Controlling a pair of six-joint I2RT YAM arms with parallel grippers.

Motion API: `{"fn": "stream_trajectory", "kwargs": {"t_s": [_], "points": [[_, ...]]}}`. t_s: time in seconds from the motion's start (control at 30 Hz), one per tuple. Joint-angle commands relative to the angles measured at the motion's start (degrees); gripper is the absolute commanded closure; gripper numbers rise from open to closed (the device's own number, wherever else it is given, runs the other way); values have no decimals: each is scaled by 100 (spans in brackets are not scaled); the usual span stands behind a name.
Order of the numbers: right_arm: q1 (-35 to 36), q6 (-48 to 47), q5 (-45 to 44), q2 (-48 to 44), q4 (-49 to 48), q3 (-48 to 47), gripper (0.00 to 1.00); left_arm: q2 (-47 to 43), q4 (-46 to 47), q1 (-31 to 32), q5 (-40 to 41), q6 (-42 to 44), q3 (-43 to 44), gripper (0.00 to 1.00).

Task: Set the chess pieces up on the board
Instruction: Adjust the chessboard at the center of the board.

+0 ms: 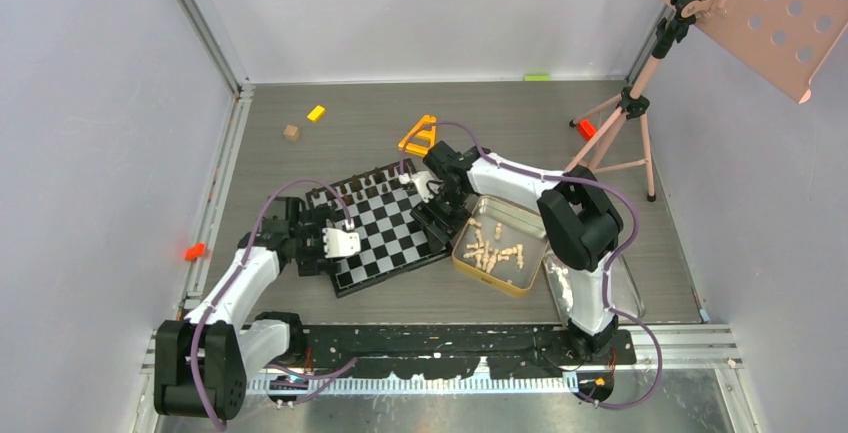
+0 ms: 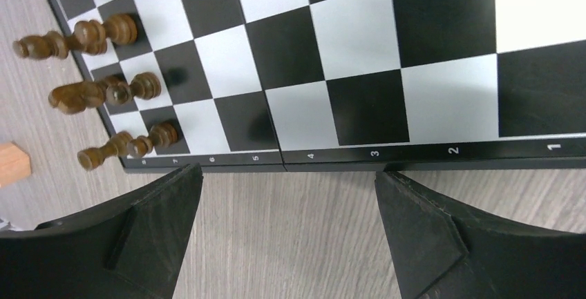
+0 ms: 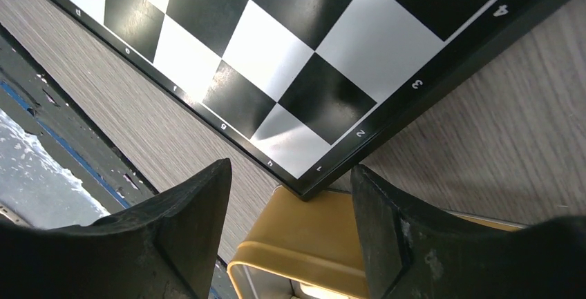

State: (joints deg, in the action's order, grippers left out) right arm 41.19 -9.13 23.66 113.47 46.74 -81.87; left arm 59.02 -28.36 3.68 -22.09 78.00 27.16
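The checkered board point(image 1: 385, 228) lies mid-table. Dark brown chess pieces point(image 1: 350, 189) stand along its far edge and show at the left of the left wrist view point(image 2: 104, 33). Several pale chess pieces point(image 1: 495, 248) lie in the gold tin point(image 1: 470, 259) by the board's right corner. My left gripper point(image 1: 335, 251) point(image 2: 288, 172) is open over bare table at the board's numbered left edge point(image 2: 373, 152), with nothing between its fingers. My right gripper point(image 1: 440, 218) point(image 3: 290, 168) is open above the board's corner point(image 3: 304, 181) and the tin's corner point(image 3: 311, 244), holding nothing.
A small wooden cube point(image 1: 291, 132) point(image 2: 10, 164), a yellow block point(image 1: 317, 112) and an orange triangular frame point(image 1: 418, 136) lie beyond the board. A pink tripod point(image 1: 625, 113) stands at the back right. A red piece point(image 1: 194, 250) sits by the left wall. A silver tray point(image 1: 628, 288) lies by the right arm's base.
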Motion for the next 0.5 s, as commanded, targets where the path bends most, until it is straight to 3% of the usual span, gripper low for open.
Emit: {"fn": "stream_trajectory", "kwargs": {"t_s": [0.0,0.47], "points": [[310,-107,410,-325,-125,122,30,-13,974,140,-51,-718,117,0],[976,-334,292,-705,-548,885,29,-65,1482,169,187,-1518,-128,0]]}}
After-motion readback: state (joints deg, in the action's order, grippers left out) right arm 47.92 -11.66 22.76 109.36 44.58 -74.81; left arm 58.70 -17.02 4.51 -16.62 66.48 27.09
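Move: Beside the chessboard's left edge, near its middle, the left hand has the board's centre about 11 cm to its right and 4 cm ahead, slightly below; the brown pieces stand some 13 cm ahead and 9 cm right. The right hand straddles the board's near right corner, the board's centre lying roughly 14 cm left and 6 cm ahead. The box of pale pieces is centred about 11 cm to that hand's right, level with it. Drawing back about 5 cm towards the robot, the right hand keeps its forward finger against the board's right edge by the near corner and drags that corner along, turning slightly counter-clockwise. The left hand travels some 4 cm forward along the left edge while rising about 2 cm, turning roughly 10 degrees counter-clockwise and tilting up a little; both grippers stay open. ##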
